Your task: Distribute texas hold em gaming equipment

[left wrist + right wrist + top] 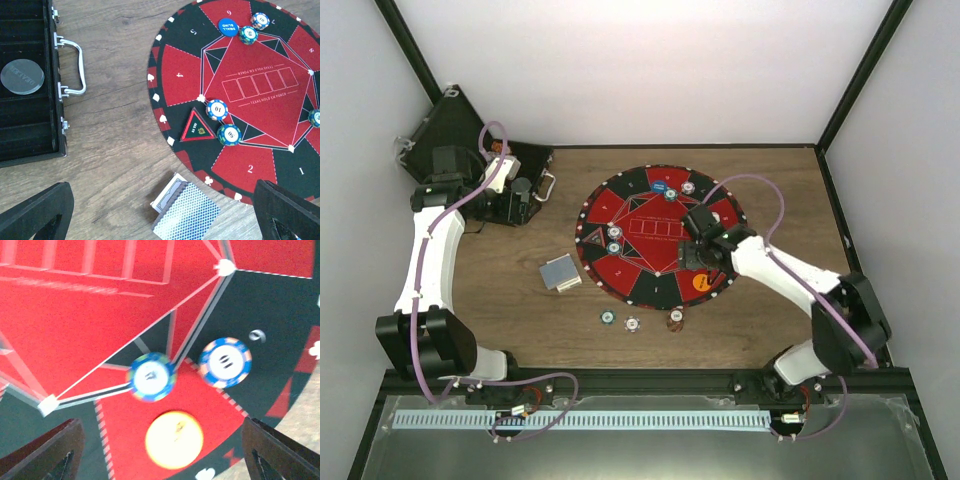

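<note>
My right gripper [162, 455] hangs open over the round red-and-black mat [620, 275]. Below the gap between its fingers an orange button disc [174, 439] lies flat on a red segment, untouched. Just beyond it sit two striped poker chips [151, 376] [225, 361]. My left gripper [160, 220] is open and holds nothing, hovering between the black case [25, 80] and the mat. A deck of blue-backed playing cards [187, 215] lies on the wood below it. A blue button disc [227, 26] and more chips [217, 109] rest on the mat.
Two loose chips [633, 323] and a small stack of chips lie on the wood in front of the mat. The open case has a silver handle [75, 67] and a grey disc [22, 76] inside. A red-edged triangular marker [196, 127] sits on the mat. White walls enclose the table.
</note>
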Tool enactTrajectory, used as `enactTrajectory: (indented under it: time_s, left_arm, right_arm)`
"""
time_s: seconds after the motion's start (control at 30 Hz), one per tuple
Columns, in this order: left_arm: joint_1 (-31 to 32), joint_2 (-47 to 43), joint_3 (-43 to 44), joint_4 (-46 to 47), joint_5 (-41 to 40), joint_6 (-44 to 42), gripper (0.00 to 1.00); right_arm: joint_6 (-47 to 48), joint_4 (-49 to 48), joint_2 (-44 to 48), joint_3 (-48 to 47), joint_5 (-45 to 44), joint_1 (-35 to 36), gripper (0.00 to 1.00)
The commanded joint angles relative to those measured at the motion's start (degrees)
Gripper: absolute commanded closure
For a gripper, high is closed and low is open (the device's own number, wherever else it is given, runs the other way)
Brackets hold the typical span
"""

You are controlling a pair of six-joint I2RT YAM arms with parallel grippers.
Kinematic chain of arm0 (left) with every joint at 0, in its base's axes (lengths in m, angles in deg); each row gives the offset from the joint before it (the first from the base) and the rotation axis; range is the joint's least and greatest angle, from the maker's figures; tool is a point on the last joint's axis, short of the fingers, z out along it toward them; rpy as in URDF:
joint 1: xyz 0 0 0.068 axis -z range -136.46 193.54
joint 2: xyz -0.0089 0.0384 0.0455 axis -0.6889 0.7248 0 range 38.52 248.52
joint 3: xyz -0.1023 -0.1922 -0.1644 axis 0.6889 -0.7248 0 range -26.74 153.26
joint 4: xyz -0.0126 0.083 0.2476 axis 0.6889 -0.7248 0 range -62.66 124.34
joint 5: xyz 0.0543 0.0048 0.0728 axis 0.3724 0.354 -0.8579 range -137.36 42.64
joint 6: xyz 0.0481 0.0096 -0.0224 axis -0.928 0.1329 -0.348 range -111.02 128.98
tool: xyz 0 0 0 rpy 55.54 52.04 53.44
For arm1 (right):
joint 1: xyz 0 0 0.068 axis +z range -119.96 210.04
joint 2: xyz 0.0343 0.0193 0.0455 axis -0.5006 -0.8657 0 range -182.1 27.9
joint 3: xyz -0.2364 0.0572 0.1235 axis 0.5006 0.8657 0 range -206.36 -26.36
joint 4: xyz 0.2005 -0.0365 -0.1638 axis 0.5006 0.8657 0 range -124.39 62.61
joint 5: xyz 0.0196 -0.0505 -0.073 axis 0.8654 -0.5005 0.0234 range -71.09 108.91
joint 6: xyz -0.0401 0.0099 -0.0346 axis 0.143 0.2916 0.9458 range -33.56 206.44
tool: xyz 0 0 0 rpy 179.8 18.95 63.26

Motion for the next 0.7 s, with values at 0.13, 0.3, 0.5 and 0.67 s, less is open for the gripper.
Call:
enactTrajectory:
  time_s: [0.13,0.3,0.5,0.67]
  left_arm:
    - [-0.3,-0.4,0.6,0.9,1.3,0.0,0.0]
    - [-0.3,-0.3,0.4,1.3,1.3,0.3,0.0]
    - [-0.3,-0.4,0.6,1.2,0.8,0.2,0.0]
    - [-0.3,-0.5,0.9,0.9,0.7,0.1,0.0]
  right_arm:
    - [-2.9,9.3,10.7,-0.8,4.9,13.1,0.1]
    - [-5.1,11.3,11.5,1.0,6.6,19.9,0.09]
    - [-6.5,12.2,8.0,1.6,6.4,25.3,0.13]
    - [-6.5,11.1,6.5,3.3,6.8,25.4,0.16]
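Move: The red chip stack stands about 12 cm back and 7 cm left of the right hand, its middle some 5 cm below. The white chip lies some 10 cm farther left of the stack and 2 cm nearer the base; the big blind button is about 4 cm straight back from the hand, 7 cm below. From the left hand the stack is roughly 20 cm back, 36 cm right and 22 cm below. The open right hand arcs back about 14 cm and 9 left towards the red chip stack, turning counter-clockwise. ##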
